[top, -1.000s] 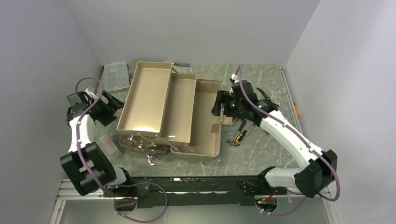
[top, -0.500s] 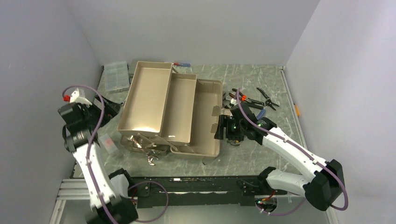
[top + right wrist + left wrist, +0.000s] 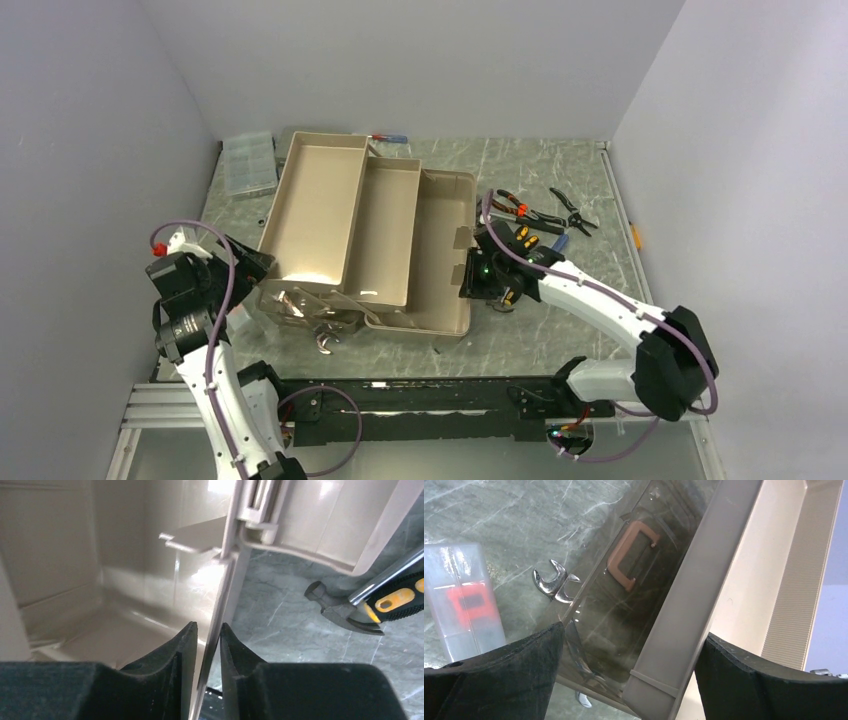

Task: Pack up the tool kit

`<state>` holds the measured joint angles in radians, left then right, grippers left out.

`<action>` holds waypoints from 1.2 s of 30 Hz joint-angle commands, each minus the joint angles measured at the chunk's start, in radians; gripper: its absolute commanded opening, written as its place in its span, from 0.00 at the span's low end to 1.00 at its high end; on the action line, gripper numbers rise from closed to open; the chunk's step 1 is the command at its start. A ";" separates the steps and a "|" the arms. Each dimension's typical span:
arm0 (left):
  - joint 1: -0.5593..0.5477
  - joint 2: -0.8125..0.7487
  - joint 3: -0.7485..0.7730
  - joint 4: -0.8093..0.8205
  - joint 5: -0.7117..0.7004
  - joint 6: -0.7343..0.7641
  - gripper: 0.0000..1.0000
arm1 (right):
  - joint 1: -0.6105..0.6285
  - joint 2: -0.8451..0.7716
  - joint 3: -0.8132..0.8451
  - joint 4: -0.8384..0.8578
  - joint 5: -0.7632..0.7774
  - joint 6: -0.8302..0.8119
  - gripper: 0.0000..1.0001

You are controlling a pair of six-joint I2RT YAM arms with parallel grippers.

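Observation:
The tan toolbox (image 3: 442, 262) lies open with its fold-out trays (image 3: 318, 205) swung left. Its smoky lid with the pink handle (image 3: 628, 555) lies under the trays, and a steel wrench (image 3: 552, 578) sits beside it. My left gripper (image 3: 250, 266) (image 3: 629, 675) is open wide, straddling the tray's near-left wall without touching it. My right gripper (image 3: 470, 276) (image 3: 207, 626) is closed down on the thin rim of the box's right wall. A hammer head (image 3: 344, 613) and its black-yellow grip (image 3: 400, 596) lie on the table just right of that wall.
Pliers (image 3: 516, 206) and further pliers (image 3: 571, 211) lie behind the right arm. A clear organiser box (image 3: 248, 163) stands at the back left. A small clear case with a red insert (image 3: 467, 603) lies left of the lid. Walls close in on both sides.
My right gripper came down and forward from the pile of tools to the box's right wall and its jaws narrowed onto the rim. My left arm swung in to the tray's near-left corner.

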<state>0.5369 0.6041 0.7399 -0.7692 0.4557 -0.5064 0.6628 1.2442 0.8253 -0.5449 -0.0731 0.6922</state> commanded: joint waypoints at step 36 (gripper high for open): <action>-0.026 0.513 0.533 -0.021 -0.060 0.015 0.99 | -0.188 0.402 0.302 0.325 0.057 0.215 0.00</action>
<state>0.5137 1.1229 1.2457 -0.8204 0.3641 -0.4923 0.4923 1.5753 1.0222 -0.3729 -0.0837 0.8021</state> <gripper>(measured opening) 0.994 0.056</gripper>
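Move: Between the right hand's half-open fingers stands the open tool box's right-hand bin rim, about 1 cm below the finger point. From that hand the middle tray's centre lies about 12 cm ahead, 16 cm left and 3 cm up; the hammer is level with it, 9 cm right and some 10 cm down. From the left hand, that bin rim is roughly 38 cm right, 4 cm back and 10 cm down, while the top tray's centre is 14 cm ahead, 9 cm right and 2 cm lower. Closing on the bin rim after dipping a centimetre, the right hand pinches the plastic and drags the box about 11 cm forward, its wrist turning some 15 degrees clockwise. Meanwhile the left hand, fingers still wide open, waits briefly at the top tray's left side, then goes forward, up and left, some 12 cm in all. ##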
